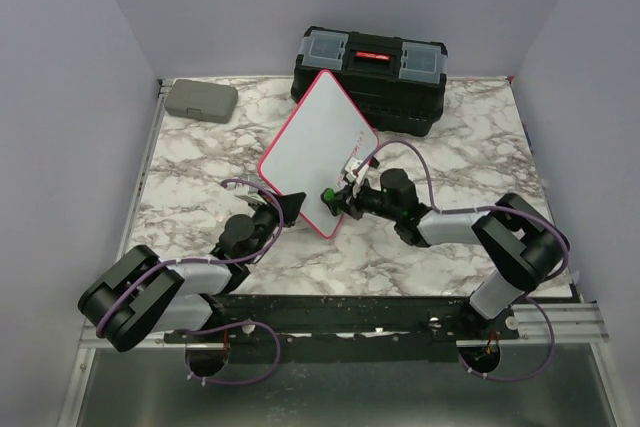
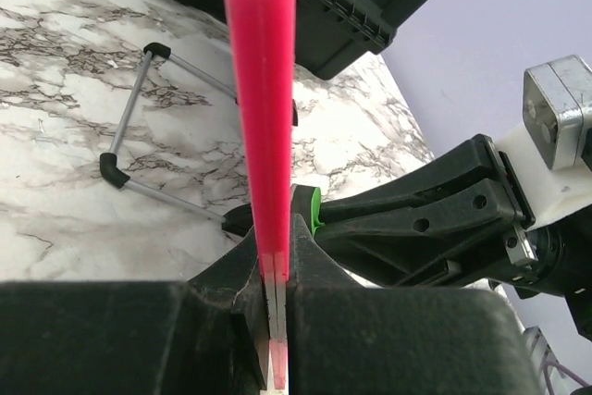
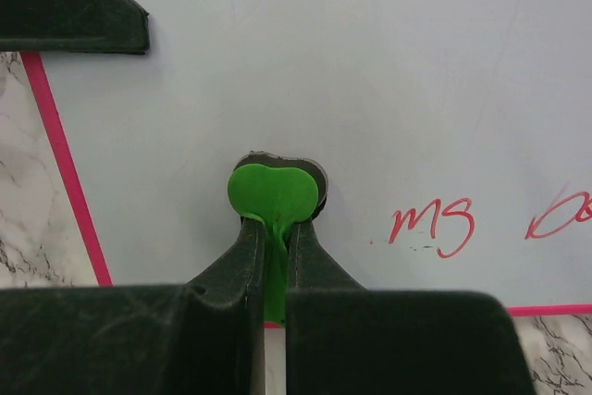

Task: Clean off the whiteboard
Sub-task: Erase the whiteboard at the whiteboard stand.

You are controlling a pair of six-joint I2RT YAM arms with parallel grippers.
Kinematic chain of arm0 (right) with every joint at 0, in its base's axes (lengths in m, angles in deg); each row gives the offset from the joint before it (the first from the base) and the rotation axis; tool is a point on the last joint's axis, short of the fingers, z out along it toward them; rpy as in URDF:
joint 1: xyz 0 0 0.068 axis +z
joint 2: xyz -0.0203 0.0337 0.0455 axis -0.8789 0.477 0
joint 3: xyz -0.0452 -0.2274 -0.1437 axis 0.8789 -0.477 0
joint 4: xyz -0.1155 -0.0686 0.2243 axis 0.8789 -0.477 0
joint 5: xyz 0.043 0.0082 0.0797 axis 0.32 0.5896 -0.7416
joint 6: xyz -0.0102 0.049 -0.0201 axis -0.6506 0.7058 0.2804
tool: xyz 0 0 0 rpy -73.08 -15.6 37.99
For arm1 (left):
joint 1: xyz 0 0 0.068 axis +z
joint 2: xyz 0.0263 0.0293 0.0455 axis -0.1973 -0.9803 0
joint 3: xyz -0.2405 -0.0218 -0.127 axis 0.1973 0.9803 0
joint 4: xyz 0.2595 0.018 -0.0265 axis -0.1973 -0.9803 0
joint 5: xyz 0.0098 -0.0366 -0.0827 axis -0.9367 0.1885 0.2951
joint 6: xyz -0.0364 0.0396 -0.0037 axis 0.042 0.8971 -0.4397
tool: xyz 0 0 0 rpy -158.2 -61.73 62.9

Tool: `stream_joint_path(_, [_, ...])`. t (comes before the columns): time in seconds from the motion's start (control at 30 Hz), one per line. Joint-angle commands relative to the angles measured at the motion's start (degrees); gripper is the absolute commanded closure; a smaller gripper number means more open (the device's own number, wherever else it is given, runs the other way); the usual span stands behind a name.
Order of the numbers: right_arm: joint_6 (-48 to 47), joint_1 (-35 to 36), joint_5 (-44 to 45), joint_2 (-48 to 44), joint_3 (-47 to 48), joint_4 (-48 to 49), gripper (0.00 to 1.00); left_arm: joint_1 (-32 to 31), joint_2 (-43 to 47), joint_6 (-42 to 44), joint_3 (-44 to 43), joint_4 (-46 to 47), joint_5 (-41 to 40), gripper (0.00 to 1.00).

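Note:
The whiteboard (image 1: pixel 320 142), white with a pink frame, stands tilted in mid-table. My left gripper (image 1: pixel 290 209) is shut on its lower left edge; in the left wrist view the pink frame (image 2: pixel 262 90) runs up from between the jaws of the left gripper (image 2: pixel 276 238). My right gripper (image 1: pixel 338 197) is shut on a small green eraser (image 3: pixel 273 193) whose dark pad presses flat on the board face (image 3: pixel 370 71). Red handwriting (image 3: pixel 430 224) lies just right of the eraser, and more runs off the right edge.
A black toolbox (image 1: pixel 370 72) stands behind the board at the back of the table. A small grey case (image 1: pixel 200 100) lies at the back left. The board's wire stand with black feet (image 2: pixel 139 127) rests on the marble behind it.

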Motion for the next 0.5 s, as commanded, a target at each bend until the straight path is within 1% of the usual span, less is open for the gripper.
stream_joint_path(0.0, [3.57, 1.66, 2.78, 2.2, 3.99, 1.74, 0.99, -1.4, 0.56, -3.49, -2.58, 6.19, 6.16, 1.0])
stream_joint_path(0.2, [3.36, -3.94, 4.97, 4.26, 7.93, 2.93, 0.99, -1.4, 1.56, -3.29, -2.05, 5.59, 6.16, 1.0])
stream_joint_path(0.37, [0.34, -6.84, 4.72, 5.05, 6.27, 2.11, 0.99, -1.33, 1.72, -3.04, -1.9, 5.56, 6.07, 1.0])
stream_joint_path(0.47, [-1.69, -6.87, 1.36, 5.59, 3.6, 1.13, 0.99, -1.32, 1.42, -3.19, -1.7, 6.21, 6.0, 1.0])
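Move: I hold the eraser in my right hand with its pad on the whiteboard. The leftover red "ms" is about 8 cm ahead of that hand and level with it sideways. "becoming" runs on beyond it, its middle some 15 cm ahead and 4 cm right. The board's bottom corner is about 6 cm back, 3 cm left and 6 cm lower. From my left hand, "ms" lies roughly 8 cm ahead and 11 cm right. With my right hand I rub the eraser forward along the board's face towards "becoming", about 7 cm, away from the bottom corner. The stroke climbs at first, drifts a couple of centimetres right late on and dips slightly at its end, while the wrist turns some 10 degrees clockwise. My fingers keep the green handle, and my left hand stays put, still pinching the board's edge. ##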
